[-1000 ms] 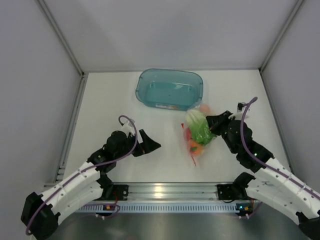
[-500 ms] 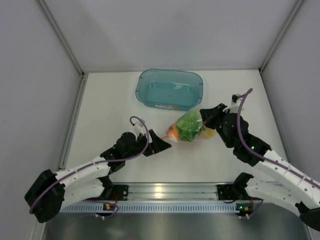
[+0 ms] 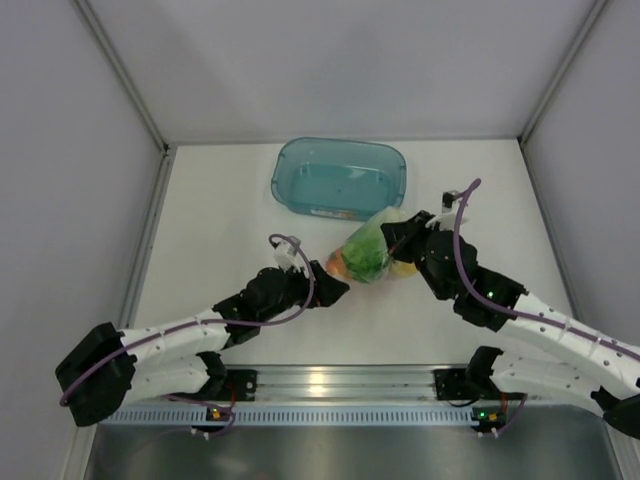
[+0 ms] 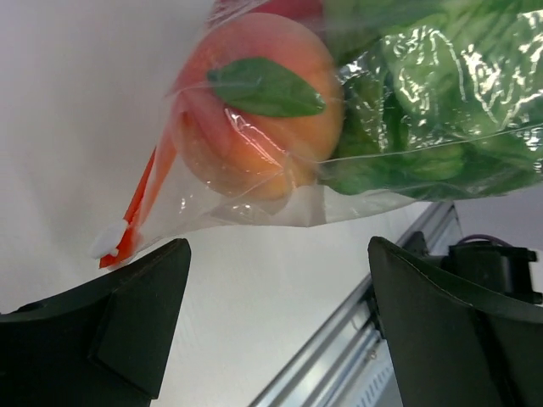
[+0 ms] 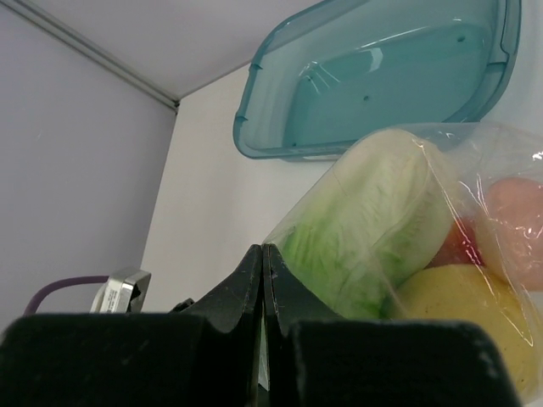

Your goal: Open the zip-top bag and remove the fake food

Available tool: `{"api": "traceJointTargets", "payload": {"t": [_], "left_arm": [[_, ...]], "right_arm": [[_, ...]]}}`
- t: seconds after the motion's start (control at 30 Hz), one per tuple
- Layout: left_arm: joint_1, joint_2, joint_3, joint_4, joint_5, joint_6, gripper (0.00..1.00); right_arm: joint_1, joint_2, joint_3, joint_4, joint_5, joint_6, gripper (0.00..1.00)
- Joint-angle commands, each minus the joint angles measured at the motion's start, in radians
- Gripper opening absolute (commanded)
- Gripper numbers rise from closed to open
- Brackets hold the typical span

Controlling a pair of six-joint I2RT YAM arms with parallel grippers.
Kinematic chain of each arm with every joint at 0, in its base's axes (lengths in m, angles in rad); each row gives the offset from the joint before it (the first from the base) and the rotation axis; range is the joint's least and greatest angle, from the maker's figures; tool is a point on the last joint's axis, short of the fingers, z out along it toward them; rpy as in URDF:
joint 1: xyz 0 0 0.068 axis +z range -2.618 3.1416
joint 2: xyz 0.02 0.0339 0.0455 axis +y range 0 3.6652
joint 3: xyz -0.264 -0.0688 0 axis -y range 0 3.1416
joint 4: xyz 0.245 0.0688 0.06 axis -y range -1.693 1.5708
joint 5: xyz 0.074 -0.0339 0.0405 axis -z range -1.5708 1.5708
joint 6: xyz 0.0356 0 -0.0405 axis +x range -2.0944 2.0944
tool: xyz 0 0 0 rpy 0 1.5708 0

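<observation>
The clear zip-top bag [image 3: 372,250] hangs above the table, its film pinched in my shut right gripper [image 3: 402,240] at its right end. Inside it is the fake food: a green-white lettuce head [image 5: 373,220], a yellow fruit [image 5: 467,314], a pink peach [image 4: 254,102] with a green leaf, and red pieces. The orange-red zip strip [image 4: 140,203] with its white tab points down-left. My left gripper [image 3: 335,290] is open just below and left of the bag's zip end, touching nothing; in the left wrist view the left gripper [image 4: 276,288] has only table between its fingers [image 4: 110,322].
A teal translucent bin [image 3: 340,177] stands on the table behind the bag, and its rim [image 5: 280,144] shows close in the right wrist view. The metal rail [image 3: 320,385] runs along the near edge. White walls enclose the table [image 3: 220,220].
My right gripper has carried the bag left and up, swinging its zip end toward the left arm. My left arm has reached right, up to the bag.
</observation>
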Motion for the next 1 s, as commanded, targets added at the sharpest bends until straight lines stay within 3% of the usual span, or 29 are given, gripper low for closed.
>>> {"api": "traceJointTargets", "payload": {"t": [0.0, 0.27, 0.37, 0.57, 0.97], "left_arm": [[-0.007, 0.016, 0.023, 0.072, -0.097, 0.139, 0.91], [-0.008, -0.114, 0.032, -0.068, -0.165, 0.342, 0.92], [-0.008, -0.146, 0.039, -0.068, -0.082, 0.474, 0.92], [-0.008, -0.186, 0.02, -0.031, -0.106, 0.623, 0.93], [-0.008, -0.273, 0.052, -0.011, -0.003, 0.88, 0.96]], "right_arm": [[0.025, -0.012, 0.074, 0.089, 0.044, 0.01, 0.0], [0.025, -0.032, 0.078, 0.073, 0.044, -0.028, 0.0], [0.025, -0.037, 0.092, 0.056, 0.029, -0.04, 0.0], [0.027, -0.064, 0.117, 0.007, 0.018, -0.065, 0.0], [0.025, -0.135, 0.164, -0.098, 0.014, -0.094, 0.0]]}}
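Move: From the open left gripper, the zip end of the hanging bag is about 4 cm ahead, 1 cm left and 4 cm below. The peach in the bag is some 6 cm straight ahead and roughly level; the lettuce is about 6 cm ahead, 5 cm right and 3 cm higher. The basin stands about 24 cm ahead, 1 cm left and 12 cm lower. From the right gripper, the zip end hangs about 2 cm back, 11 cm left and 17 cm down. Roll the left hand about 45 degrees about its own fingers, left side rising, to line the wide-open fingers up with the zip end; dip slightly first, then bring it up and left, ending some 5 cm higher. Keep the right fingers pinched on the bag and lift it, mostly in the second half, up and to the right, easing back a little. ##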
